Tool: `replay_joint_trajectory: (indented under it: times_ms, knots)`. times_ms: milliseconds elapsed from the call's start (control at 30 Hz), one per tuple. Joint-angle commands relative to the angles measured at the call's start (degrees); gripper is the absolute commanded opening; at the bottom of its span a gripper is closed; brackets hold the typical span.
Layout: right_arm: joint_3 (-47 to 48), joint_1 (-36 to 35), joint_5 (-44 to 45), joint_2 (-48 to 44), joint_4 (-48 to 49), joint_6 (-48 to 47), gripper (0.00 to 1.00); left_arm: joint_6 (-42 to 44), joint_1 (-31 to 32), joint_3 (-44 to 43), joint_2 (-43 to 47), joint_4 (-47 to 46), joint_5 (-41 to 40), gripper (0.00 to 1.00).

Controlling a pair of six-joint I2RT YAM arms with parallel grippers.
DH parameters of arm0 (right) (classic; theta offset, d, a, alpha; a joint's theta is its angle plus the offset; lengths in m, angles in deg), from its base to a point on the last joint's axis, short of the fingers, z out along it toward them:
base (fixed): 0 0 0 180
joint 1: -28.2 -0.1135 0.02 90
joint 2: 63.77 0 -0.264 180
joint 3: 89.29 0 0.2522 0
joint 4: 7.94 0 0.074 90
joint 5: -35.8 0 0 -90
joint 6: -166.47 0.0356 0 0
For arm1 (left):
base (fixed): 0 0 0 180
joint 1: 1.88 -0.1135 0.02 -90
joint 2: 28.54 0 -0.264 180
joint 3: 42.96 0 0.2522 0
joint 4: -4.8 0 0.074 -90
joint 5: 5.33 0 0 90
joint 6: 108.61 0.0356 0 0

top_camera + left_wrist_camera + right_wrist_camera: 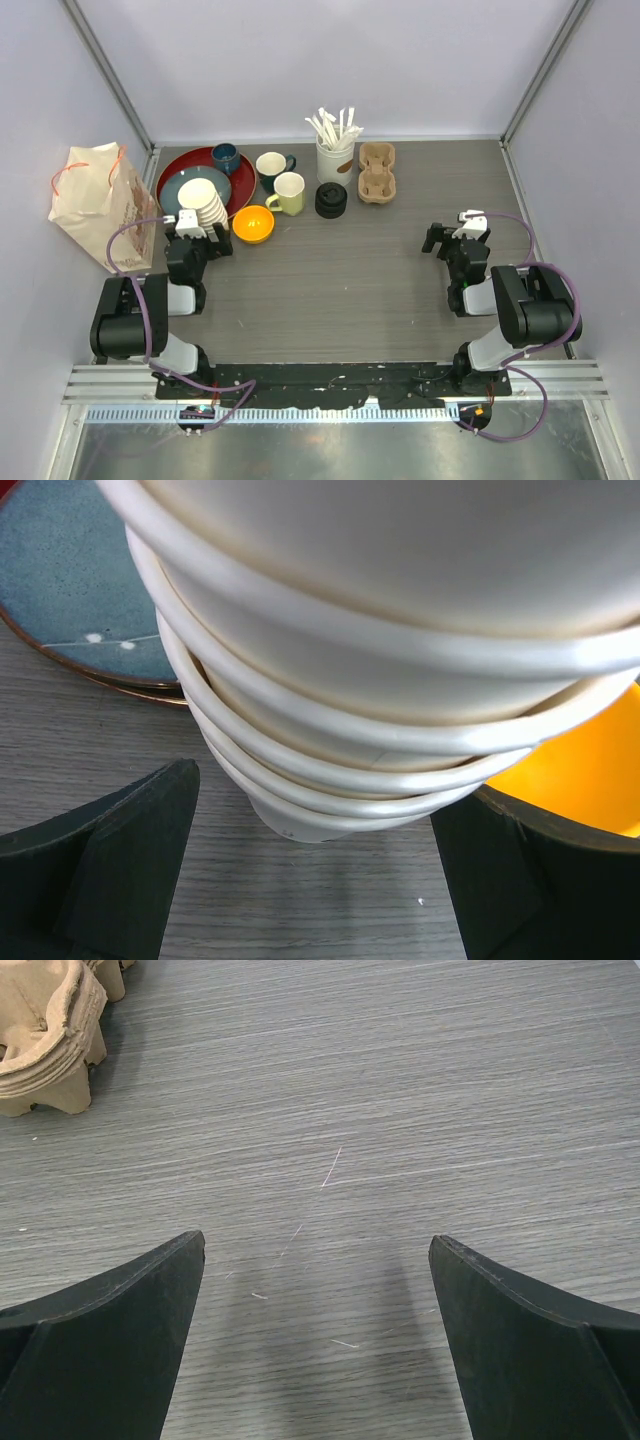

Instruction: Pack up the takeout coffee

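No lidded takeout coffee shows in any view. A stack of plain white lidless paper cups (205, 205) (380, 660) stands upright at the edge of the red tray (172, 168). My left gripper (197, 238) (315, 820) stands open just in front of the stack's lowest rims, with bare table between its fingers. A stack of black lids (331, 199) sits mid-table. A brown cardboard cup carrier (376, 170) (45, 1030) lies at the back right. My right gripper (455, 240) (318, 1250) is open over bare table with nothing in it.
A paper bag (95, 200) stands at the far left. On the tray are a blue plate (185, 185) (70, 580) and a dark blue mug (226, 156). An orange bowl (252, 223) (580, 770), two mugs (280, 180) and a cup of white sticks (335, 155) stand nearby.
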Motion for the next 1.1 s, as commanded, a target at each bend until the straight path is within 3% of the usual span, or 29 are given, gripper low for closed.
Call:
replay_joint_trajectory:
  times_ms: [0, 200, 433, 667, 833, 933, 1067]
  knots:
    - [1.1, 0.3, 1.0, 0.0, 2.7, 0.1, 1.00, 0.6, 0.1, -1.3, 0.2, -1.9, 0.8, 1.00]
    - [0.7, 0.3, 1.6, -0.1, 3.2, 0.2, 0.99, -1.6, 0.0, 2.7, 5.1, -5.1, -7.1, 1.00]
    - [-1.6, 0.3, 3.3, -2.2, 6.5, 1.1, 0.99, 0.5, 0.1, 4.8, 16.0, 1.4, -4.6, 1.00]
    - [-1.5, 0.3, 4.0, -10.1, -0.3, 1.0, 0.98, 3.7, 0.0, 6.4, 30.0, 12.4, 5.0, 1.00]
    - [-0.5, 0.3, 5.5, -18.0, -8.5, 2.8, 0.98, 7.3, -0.2, 4.9, 34.0, 17.4, 5.1, 1.00]
    - [0.7, 0.3, 1.7, -24.0, -11.8, 4.3, 0.97, 8.3, -0.4, 0.0, 35.8, 27.3, 8.9, 1.00]
    - [6.3, 0.2, -4.4, -32.0, -20.6, 6.1, 0.96, 14.4, -0.7, -11.1, 36.7, 52.3, 20.8, 1.00]
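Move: The stack of white cups stands about 5 cm ahead of the open left hand and 1 cm to its right, its middle roughly at hand height; the orange bowl is some 12 cm right and 4 cm ahead, the blue plate 13 cm ahead, and 1 cm left. From the right hand, the cardboard carrier lies some 17 cm ahead and 17 cm left; the black lids are about 9 cm ahead and 30 cm left. Bowl, plate, carrier and lids lie lower than the hands. With no contact to be seen, the empty left hand rises about 8 cm while backing some 5 cm away from the cup stack, fingers tipping up, then partly levelling; late on it veers right and swings about 10 degrees clockwise. The right hand sets off later, climbing nearly 10 cm almost straight up, fingers tipping up about 13 degrees. Both grippers stay wide open. ##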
